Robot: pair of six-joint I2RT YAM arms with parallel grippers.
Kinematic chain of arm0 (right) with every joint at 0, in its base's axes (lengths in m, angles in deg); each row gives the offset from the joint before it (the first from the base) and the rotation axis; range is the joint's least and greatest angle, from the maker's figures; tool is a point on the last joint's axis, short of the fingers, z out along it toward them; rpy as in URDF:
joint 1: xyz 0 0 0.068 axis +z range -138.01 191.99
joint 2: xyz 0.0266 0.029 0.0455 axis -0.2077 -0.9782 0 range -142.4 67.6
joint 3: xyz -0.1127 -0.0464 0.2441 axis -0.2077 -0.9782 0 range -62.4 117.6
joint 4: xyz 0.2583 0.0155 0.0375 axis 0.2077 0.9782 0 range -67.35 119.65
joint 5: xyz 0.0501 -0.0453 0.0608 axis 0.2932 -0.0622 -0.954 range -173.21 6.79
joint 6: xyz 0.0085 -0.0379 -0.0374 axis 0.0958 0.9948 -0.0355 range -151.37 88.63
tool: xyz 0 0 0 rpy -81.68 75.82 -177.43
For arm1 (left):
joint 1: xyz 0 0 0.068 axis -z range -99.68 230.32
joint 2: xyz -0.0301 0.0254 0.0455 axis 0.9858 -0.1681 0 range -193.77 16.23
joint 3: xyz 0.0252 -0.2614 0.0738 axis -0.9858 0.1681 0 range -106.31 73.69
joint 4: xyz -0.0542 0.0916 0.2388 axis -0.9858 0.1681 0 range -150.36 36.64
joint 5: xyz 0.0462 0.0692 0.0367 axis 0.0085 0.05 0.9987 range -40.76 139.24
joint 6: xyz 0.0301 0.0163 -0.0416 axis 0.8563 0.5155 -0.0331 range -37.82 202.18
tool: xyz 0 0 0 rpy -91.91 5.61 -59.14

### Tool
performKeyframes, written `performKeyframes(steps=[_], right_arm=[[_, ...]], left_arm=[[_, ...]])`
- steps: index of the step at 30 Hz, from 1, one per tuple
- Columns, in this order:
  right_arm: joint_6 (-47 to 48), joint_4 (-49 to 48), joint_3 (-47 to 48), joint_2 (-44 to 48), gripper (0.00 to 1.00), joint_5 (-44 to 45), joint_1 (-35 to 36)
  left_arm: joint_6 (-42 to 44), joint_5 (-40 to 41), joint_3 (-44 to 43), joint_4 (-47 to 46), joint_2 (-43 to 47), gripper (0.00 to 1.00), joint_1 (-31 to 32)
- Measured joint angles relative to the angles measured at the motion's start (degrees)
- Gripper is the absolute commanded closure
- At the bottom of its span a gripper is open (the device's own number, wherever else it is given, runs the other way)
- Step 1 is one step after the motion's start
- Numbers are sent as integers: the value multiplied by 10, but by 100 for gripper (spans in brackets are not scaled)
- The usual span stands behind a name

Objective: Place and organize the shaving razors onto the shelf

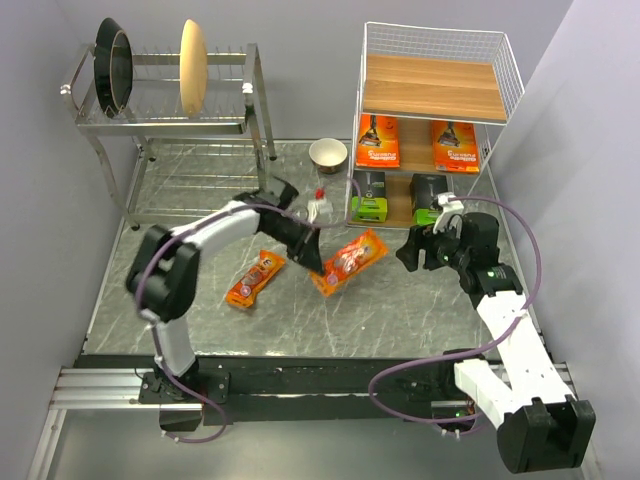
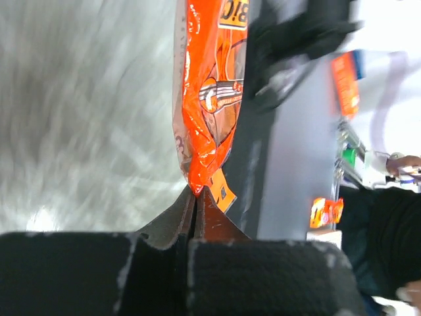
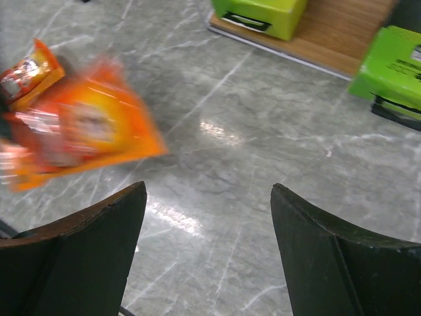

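My left gripper (image 1: 312,262) is shut on the end of a narrow orange blister pack (image 1: 352,258), which sticks out to the right of it over the table's middle. The left wrist view shows the fingertips (image 2: 196,191) pinched on the pack's edge (image 2: 210,99). The second blister pack (image 1: 255,278) lies on the table to the left. My right gripper (image 1: 410,250) is open and empty, right of the held pack, which shows blurred in its view (image 3: 79,131). The shelf (image 1: 435,90) holds two orange cards (image 1: 378,141) (image 1: 455,146) on the middle board and two lime-ended boxes (image 1: 369,196) (image 1: 430,200) on the bottom board.
A steel dish rack (image 1: 170,100) with plates stands at the back left. A bowl (image 1: 328,154) sits between rack and shelf. The shelf's top board is bare.
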Motion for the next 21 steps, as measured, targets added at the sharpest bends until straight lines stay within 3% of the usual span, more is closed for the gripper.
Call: performKeyframes(steps=[4,11,15,21], right_arm=[[-1,0,-2,0,17,18,-12],[-5,0,-2,-3,17,23,-18],[-10,0,-2,-9,17,22,-18],[-27,2,-2,-9,17,19,-18]], left_arm=[[-54,-44,-64,-35,64,99,-3],[-274,-49,-156,-247,82,99,-5],[-391,0,-268,-319,31,99,-3],[-508,112,-455,-336,-49,99,5]])
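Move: The left hand already pinches one orange razor packet; the top board of the shelf lies about 25 cm ahead, 20 cm right and 26 cm above it. The nearer orange box, one tier down, is 20 cm ahead, 12 cm right and 8 cm up; the other packet lies 4 cm ahead, 15 cm left and 10 cm below. From the right hand, the top board is some 22 cm ahead, straight in line, and 22 cm up. Keeping its pinch, the left hand swings the packet up about 33 cm, then also forward-right, towards the top board. ##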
